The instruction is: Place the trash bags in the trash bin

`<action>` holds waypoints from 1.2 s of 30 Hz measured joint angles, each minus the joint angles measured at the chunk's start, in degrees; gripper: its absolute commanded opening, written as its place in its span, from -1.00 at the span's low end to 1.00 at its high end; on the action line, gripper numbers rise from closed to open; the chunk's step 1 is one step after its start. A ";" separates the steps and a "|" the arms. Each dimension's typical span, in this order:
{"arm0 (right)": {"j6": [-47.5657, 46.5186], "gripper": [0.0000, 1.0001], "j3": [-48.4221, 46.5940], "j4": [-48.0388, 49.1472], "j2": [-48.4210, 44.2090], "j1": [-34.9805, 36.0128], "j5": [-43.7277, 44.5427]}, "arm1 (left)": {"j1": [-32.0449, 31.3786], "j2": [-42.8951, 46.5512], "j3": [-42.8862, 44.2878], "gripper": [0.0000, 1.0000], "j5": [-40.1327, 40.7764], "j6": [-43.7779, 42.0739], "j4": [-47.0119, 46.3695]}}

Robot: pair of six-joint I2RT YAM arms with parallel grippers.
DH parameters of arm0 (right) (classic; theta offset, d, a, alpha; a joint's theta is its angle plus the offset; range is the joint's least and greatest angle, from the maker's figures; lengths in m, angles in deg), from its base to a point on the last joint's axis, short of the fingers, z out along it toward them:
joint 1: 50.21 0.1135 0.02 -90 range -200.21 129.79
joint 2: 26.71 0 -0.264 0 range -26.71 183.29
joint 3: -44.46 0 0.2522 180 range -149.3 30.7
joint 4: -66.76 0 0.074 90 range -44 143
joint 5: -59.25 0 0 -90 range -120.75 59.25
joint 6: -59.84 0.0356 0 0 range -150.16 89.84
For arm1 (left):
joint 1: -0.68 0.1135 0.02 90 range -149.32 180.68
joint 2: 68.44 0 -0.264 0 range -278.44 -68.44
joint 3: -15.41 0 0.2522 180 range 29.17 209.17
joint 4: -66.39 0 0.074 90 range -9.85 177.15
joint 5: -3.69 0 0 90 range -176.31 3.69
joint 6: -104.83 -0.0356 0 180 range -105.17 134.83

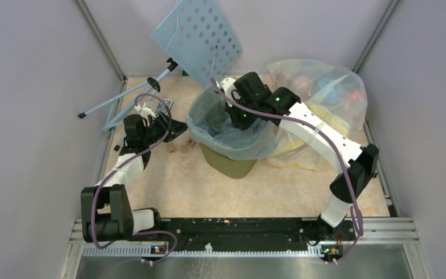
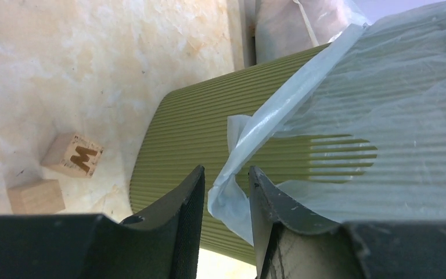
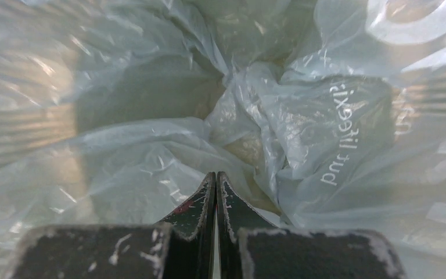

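Observation:
The olive-green trash bin [image 1: 232, 165] stands mid-table with the pale blue-grey trash bag [image 1: 209, 122] draped over its rim and sunk inside. My right gripper [image 1: 240, 121] reaches down into the bin's mouth. In the right wrist view it [image 3: 216, 174] is shut, with nothing seen between its fingers, above the crumpled bag [image 3: 325, 128] with its white lettering. My left gripper [image 1: 171, 129] sits left of the bin. In the left wrist view it [image 2: 226, 170] is open, and a loose flap of the bag [image 2: 383, 87] hangs between its fingers against the ribbed bin wall [image 2: 191, 128].
A bigger clear bag with colourful contents [image 1: 325, 93] lies right of the bin. A light-blue perforated panel [image 1: 200, 35] on a stand leans at the back. Small wooden blocks [image 1: 183, 146] lie left of the bin, two of them being a lettered one [image 2: 72, 154] and a plain one [image 2: 35, 196].

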 measured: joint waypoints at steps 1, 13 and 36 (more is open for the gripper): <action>-0.15 -1.00 0.83 0.09 0.00 0.02 0.02 | -0.13 -1.05 0.24 -0.21 -0.39 0.48 -1.01; -2.12 -1.00 7.30 2.16 1.95 0.02 0.46 | -4.37 -13.73 4.81 -0.97 -3.15 0.57 -5.70; -4.35 -1.00 7.26 -1.70 12.59 0.02 -1.75 | -6.43 -20.26 4.24 -1.00 -4.52 -2.40 -6.84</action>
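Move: From my left hand, the blue bag's hanging hem is about 2 cm ahead, 3 cm right and 2 cm below. The trash bin's middle is level ahead, some 18 cm right and 4 cm lower; the M block is about 2 cm ahead, 2 cm right and 17 cm below. My right hand has the bag bottom about 1 cm ahead, 2 cm left and 18 cm below, the clear bag some 15 cm ahead, 32 cm right and 15 cm below. I reach my left hand forward, right and slightly down to the loose hem outside the bin, shut my fingers and pinch it, then draw it down about 5 cm. Meanwhile I lower my right hand, fingers still shut, about 14 cm into the lined bin towards the bag bottom, tipping the fingers some 20 degrees steeper and bringing them against the film. ##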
